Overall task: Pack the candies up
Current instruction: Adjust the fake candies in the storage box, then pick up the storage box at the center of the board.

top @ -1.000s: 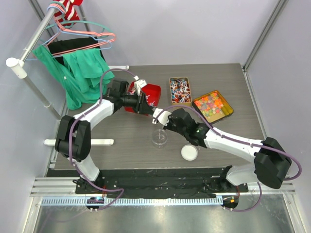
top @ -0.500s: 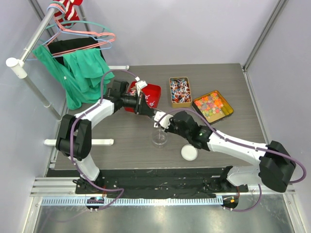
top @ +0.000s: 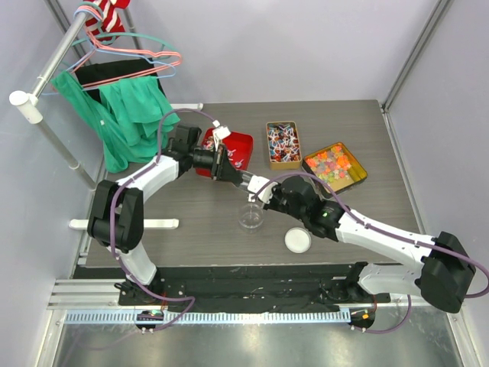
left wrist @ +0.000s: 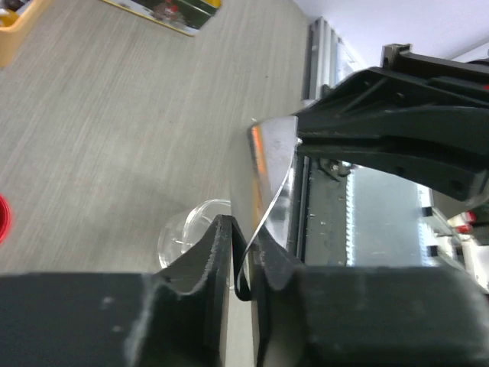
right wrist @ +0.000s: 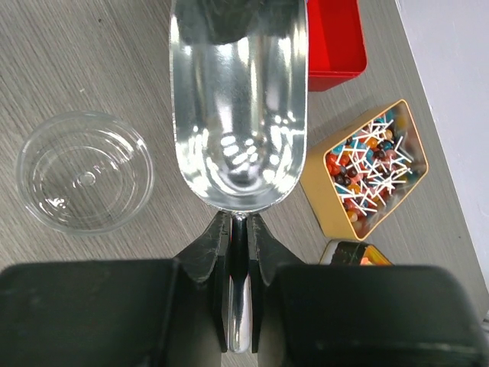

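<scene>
A silver scoop (top: 247, 182) hangs between my two grippers above the table, and its bowl (right wrist: 238, 115) is empty. My right gripper (right wrist: 238, 222) is shut on the scoop's handle; it also shows in the top view (top: 261, 188). My left gripper (left wrist: 241, 229) is shut on the thin front rim of the scoop (left wrist: 271, 172); it also shows in the top view (top: 232, 173). The candies (top: 283, 142), mixed pink, white, blue and red, fill a gold tin behind the scoop and also show in the right wrist view (right wrist: 374, 164). A clear round cup (top: 250, 217) stands just in front of the scoop.
A white lid (top: 298, 240) lies right of the cup. A gold tin of orange, yellow and green pieces (top: 334, 166) sits at the right. A red box (top: 235, 145) stands behind the left gripper. A rack with hangers and green cloth (top: 126, 107) stands at the back left.
Both grippers and the scoop between them have shifted slightly right and toward the near edge. The right arm has drawn back a little. The cup, lid and tins have not moved.
</scene>
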Controlling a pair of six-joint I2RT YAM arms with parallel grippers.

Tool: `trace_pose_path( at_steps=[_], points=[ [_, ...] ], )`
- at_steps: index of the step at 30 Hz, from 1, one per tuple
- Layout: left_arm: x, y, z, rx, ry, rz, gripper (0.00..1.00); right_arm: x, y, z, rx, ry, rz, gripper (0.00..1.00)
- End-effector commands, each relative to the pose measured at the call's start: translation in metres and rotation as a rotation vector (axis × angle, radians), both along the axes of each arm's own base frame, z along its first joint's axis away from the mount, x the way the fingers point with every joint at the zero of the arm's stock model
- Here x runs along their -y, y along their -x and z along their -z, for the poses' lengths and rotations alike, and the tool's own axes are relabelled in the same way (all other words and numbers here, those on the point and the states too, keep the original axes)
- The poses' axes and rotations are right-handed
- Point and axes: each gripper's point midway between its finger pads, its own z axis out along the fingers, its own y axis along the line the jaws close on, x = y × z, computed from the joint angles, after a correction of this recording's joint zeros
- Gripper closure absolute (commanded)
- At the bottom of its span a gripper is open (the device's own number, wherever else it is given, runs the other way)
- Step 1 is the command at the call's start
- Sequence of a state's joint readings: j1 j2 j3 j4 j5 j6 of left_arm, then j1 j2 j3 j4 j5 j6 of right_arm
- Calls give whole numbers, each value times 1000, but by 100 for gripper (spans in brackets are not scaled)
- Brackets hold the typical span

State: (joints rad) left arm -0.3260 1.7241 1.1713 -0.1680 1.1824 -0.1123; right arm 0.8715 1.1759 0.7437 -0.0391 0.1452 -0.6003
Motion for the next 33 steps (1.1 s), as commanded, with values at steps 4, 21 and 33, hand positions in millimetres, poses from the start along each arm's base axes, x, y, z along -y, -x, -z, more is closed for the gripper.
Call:
trace_pose_path(
  at_steps=[4, 21, 33],
  points=[
    [-1, -10, -10, 43, -16, -39, 53, -2, -14, -37, 109, -97, 17, 99],
    [-143, -136, 13, 334, -549, -832, 0, 28, -37, -27, 111, -79, 126, 99],
    [-181, -185, 80, 320, -769, -1006, 2, 48, -53, -12, 77, -50, 192, 99]
  ],
)
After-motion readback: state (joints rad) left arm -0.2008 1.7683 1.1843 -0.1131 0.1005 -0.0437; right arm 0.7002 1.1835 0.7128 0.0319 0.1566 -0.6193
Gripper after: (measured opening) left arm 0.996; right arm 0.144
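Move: My left hand pinches the lip of the metal scoop. From it the red lollipop box is about 14 cm ahead and 6 cm left, the tan candy box 16 cm ahead and 12 cm right, the glass jar some 4 cm back and 2 cm right. My right hand grips the handle; from it the tan box is about 15 cm ahead and 6 cm right, the red box 12 cm ahead and 12 cm left. All stand some 14 cm lower. I open my left fingers wide and let go of the scoop's lip, then swing that hand about 16 cm forward and as far left, dropping 8 cm late on, to the near-left corner of the red box, turning the fingers from pointing right to forward and down. My right hand keeps the handle and carries the scoop roughly 6 cm right and forward towards the tan box, turning about 10 degrees clockwise. ##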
